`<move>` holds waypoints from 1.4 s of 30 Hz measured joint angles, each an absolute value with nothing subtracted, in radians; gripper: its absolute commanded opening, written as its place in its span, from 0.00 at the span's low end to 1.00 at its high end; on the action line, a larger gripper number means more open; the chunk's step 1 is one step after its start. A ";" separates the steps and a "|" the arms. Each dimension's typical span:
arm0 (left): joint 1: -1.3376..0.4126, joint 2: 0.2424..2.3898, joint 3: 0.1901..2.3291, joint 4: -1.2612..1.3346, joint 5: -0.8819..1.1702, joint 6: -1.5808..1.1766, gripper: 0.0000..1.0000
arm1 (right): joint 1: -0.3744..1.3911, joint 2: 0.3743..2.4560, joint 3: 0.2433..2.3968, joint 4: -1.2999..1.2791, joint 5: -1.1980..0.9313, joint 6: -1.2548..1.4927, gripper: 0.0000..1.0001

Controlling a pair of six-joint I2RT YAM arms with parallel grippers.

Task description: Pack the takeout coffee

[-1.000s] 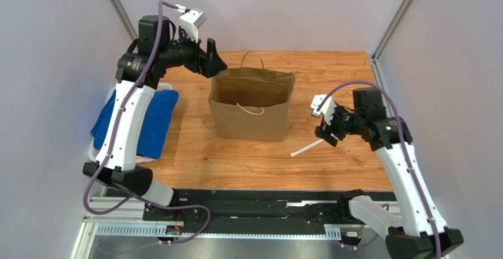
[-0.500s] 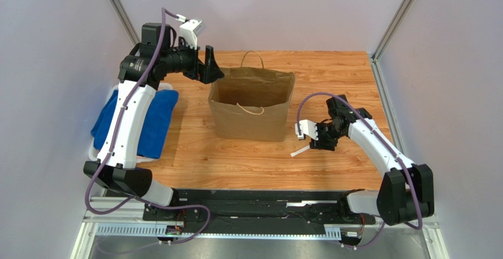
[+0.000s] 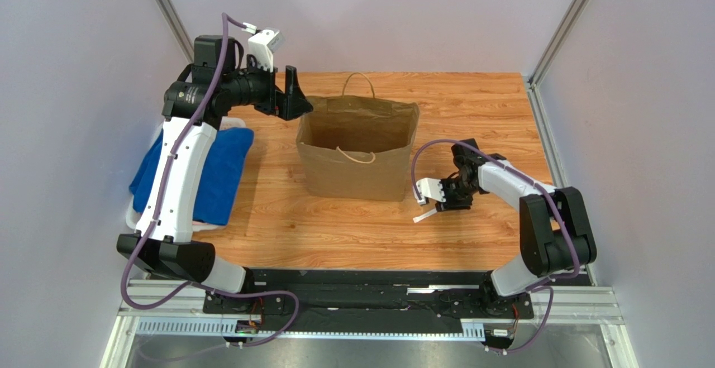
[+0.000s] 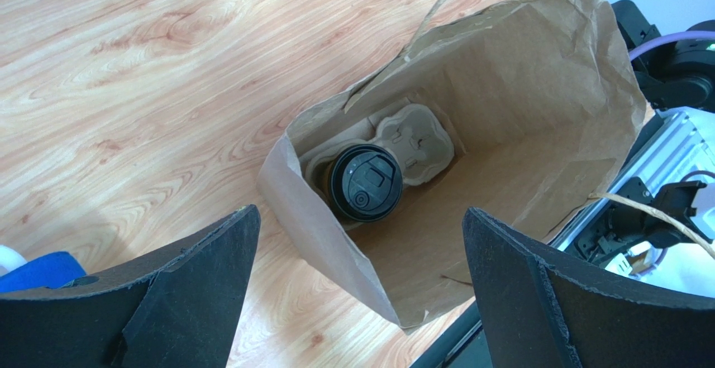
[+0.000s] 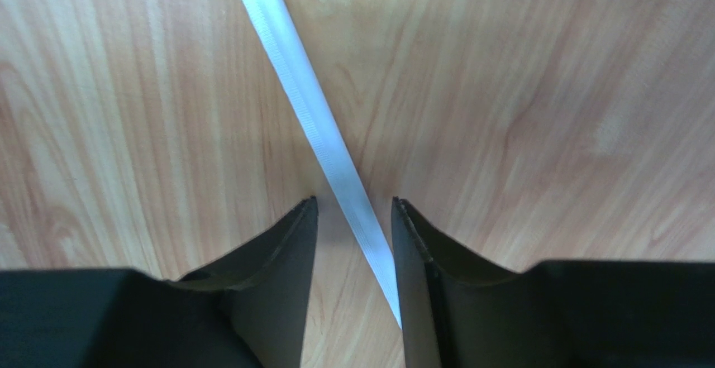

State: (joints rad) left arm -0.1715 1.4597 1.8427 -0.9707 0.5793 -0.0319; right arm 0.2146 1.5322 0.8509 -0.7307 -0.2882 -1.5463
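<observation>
The takeout coffee (image 4: 365,182), a cup with a black lid, stands in a pulp tray (image 4: 415,138) at the bottom of the open brown paper bag (image 3: 357,175); the top view hides it. My left gripper (image 3: 295,92) hovers above the bag's back left corner, wide open and empty (image 4: 361,210). My right gripper (image 3: 443,205) is down at the table right of the bag. Its jaws (image 5: 352,202) straddle a white wrapped straw (image 5: 294,75) lying on the wood, with a narrow gap still showing on the left side. The straw's free end (image 3: 424,216) pokes out toward the front.
A blue cloth (image 3: 201,171) lies over a white bin at the table's left edge. The bag's handles (image 3: 361,83) stick up at its back and front rims. A black rail (image 3: 361,288) runs along the near edge.
My right arm swung down and left to the table, and its jaws narrowed around the straw. The left gripper drifted slightly down and left, still open.
</observation>
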 measured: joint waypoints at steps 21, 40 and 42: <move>-0.140 1.503 1.866 -0.983 0.609 -0.019 0.99 | 0.148 1.383 0.811 -0.849 -0.252 -1.515 0.00; -0.126 1.546 1.889 -0.943 0.614 -0.044 0.99 | 0.324 1.518 2.264 -0.734 -0.651 -0.402 0.00; -0.124 1.546 1.888 -0.937 0.611 -0.046 0.99 | 0.379 1.554 2.278 -0.689 -0.664 -0.330 0.00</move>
State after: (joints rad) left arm -0.1242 1.5463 1.8881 -0.9371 0.6113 -0.0456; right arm 0.3790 1.5539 2.2776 -0.6888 -0.6643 -0.3298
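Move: Lying on the table between the right hand's parted fingertips, the white straw has its middle some 2 cm to that hand's left, level with it fore and aft and 1 cm below. The open paper bag stands about 24 cm to the left and 8 cm farther out, its middle 11 cm higher; the lidded cup inside is roughly 29 cm left, 10 cm ahead and 5 cm up. From the left hand the straw is about 33 cm right, 6 cm back and 36 cm below. Shutting its half-open fingers at table level, the right hand pinches the straw near its middle, drifts back and right nearly 3 cm each, then sweeps up over 50 cm and left, ending about 16 cm left of its start, high and nearer the bag sideways. The wrist rolls some 70 degrees, swinging the fingers from down to left. The left hand, open, eases 3 cm forward by the bag's left rim. ##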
